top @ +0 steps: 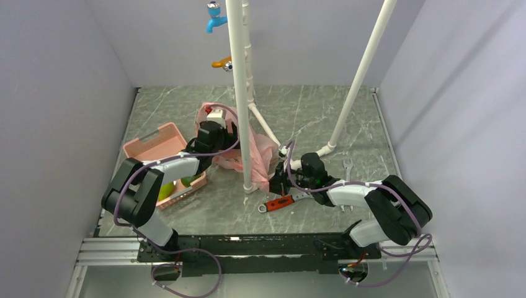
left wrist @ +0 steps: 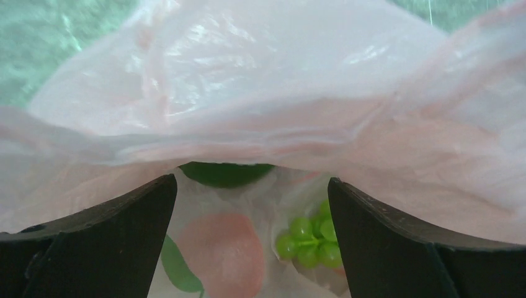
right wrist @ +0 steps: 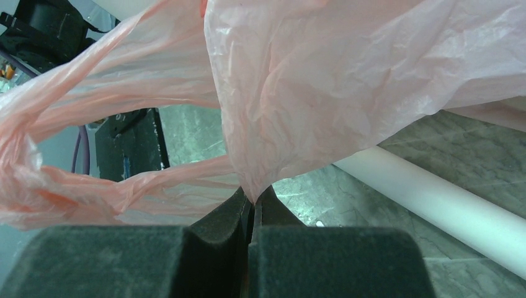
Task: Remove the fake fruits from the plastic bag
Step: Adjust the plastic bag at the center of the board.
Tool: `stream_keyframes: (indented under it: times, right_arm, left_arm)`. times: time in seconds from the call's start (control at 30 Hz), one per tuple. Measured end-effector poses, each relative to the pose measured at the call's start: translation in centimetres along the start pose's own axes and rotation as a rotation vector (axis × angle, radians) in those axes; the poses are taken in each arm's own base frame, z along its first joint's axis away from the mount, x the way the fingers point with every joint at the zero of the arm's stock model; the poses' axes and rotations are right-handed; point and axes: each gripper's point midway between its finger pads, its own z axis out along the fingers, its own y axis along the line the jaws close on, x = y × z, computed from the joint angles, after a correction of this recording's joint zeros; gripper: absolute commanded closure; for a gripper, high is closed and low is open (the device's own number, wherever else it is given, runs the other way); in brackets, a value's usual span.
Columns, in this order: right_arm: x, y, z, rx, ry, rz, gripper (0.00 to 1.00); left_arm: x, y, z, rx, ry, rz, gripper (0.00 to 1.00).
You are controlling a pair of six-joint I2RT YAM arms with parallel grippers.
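The pink plastic bag [top: 257, 152] lies crumpled round the foot of a white pipe. My left gripper [top: 224, 152] is at its left side, jaws open. In the left wrist view the open gripper [left wrist: 251, 180] looks under the bag's film [left wrist: 260, 93]. Inside lie a bunch of green grapes [left wrist: 310, 239], a dark green fruit [left wrist: 226, 172] and a pink peach shape with a green leaf [left wrist: 220, 251]. Nothing is between the fingers. My right gripper [top: 277, 183] is shut on a fold of the bag [right wrist: 310, 81], pinched at the fingertips [right wrist: 254, 197]. Two green fruits [top: 170, 188] sit in the pink basket.
A rigid pink slotted basket [top: 155, 144] stands left of the bag. White pipes [top: 239, 93] rise from the table, one slanting [top: 363, 74]. A red-handled wrench [top: 282, 202] and a small spanner [top: 347, 167] lie near my right arm. Blue [top: 215, 18] and orange [top: 222, 62] taps hang behind.
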Motion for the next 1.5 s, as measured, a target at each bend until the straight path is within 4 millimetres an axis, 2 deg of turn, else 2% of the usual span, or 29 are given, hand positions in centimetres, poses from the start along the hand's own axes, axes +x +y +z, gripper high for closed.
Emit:
stream_keyframes:
  times: [0.13,0.33,0.5,0.63,0.77,0.83,0.97,1.07,1.17,1.23,1.37,1.5]
  right_arm:
    - [0.0,0.0,0.0,-0.001,0.002,0.001,1.0]
    - [-0.1,-0.1,0.2,-0.004,0.003,0.002,1.0]
    - [-1.0,0.1,0.4,-0.013,-0.011,-0.012,1.0]
    - [-1.0,0.1,0.4,-0.012,-0.007,-0.012,1.0]
    - [-0.9,-0.1,0.4,-0.006,-0.004,-0.006,1.0]
    - [-1.0,-0.2,0.3,-0.002,-0.006,-0.003,1.0]
    - [-0.9,-0.3,0.3,0.002,-0.004,0.001,1.0]
    - [-0.9,-0.5,0.1,0.016,-0.002,0.007,1.0]
    - [-1.0,-0.7,0.0,0.028,-0.007,0.008,1.0]
    - [-1.0,-0.8,-0.1,0.031,-0.008,0.009,1.0]
    - [-0.7,-1.0,-0.2,0.037,-0.006,0.016,1.0]
    - [-0.2,-1.1,-0.4,0.042,0.0,0.023,1.0]
  left_arm:
    - [-2.4,0.3,0.5,-0.044,-0.056,0.02,0.01]
    - [-3.2,0.5,2.6,-0.079,-0.061,0.043,0.01]
    - [-1.6,0.9,4.9,-0.102,0.001,0.064,0.01]
    - [0.0,1.3,6.3,-0.124,0.07,0.069,0.0]
    - [1.5,1.8,6.8,-0.15,0.126,0.057,0.03]
    - [2.0,2.1,6.8,-0.168,0.152,0.058,0.07]
    - [1.3,1.9,7.5,-0.176,0.157,0.052,0.29]
    - [0.6,1.6,7.8,-0.167,0.147,0.043,0.4]
    - [0.8,1.5,7.4,-0.155,0.147,0.037,0.5]
    - [1.4,1.7,6.3,-0.147,0.157,0.036,0.55]
    - [1.4,1.4,2.9,-0.106,0.147,0.024,0.63]
    - [0.1,0.3,-0.6,-0.024,0.082,-0.004,0.65]
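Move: The loose rim of the plastic bag hangs right in front of my open left fingers, some 4 cm ahead, 1 cm right and a touch lower. Inside the bag, the dark green fruit lies about 6 cm ahead, 3 cm right and 6 cm below my left hand; the grapes lie about level with it, 7 cm right and 7 cm below. From my right hand, still pinching the bag's near end, that rim is about 21 cm ahead and 11 cm left, at similar height. With fingers spread wide, I push my left hand some 6 cm forward into the bag's mouth, rising slightly before dipping about 5 cm below where I began, the fingers tipping a little downward. At the far end I start closing to about a third open, drawing back and up roughly 7 cm to nearly my starting place. My right hand keeps its pinch on the bag, almost still. ##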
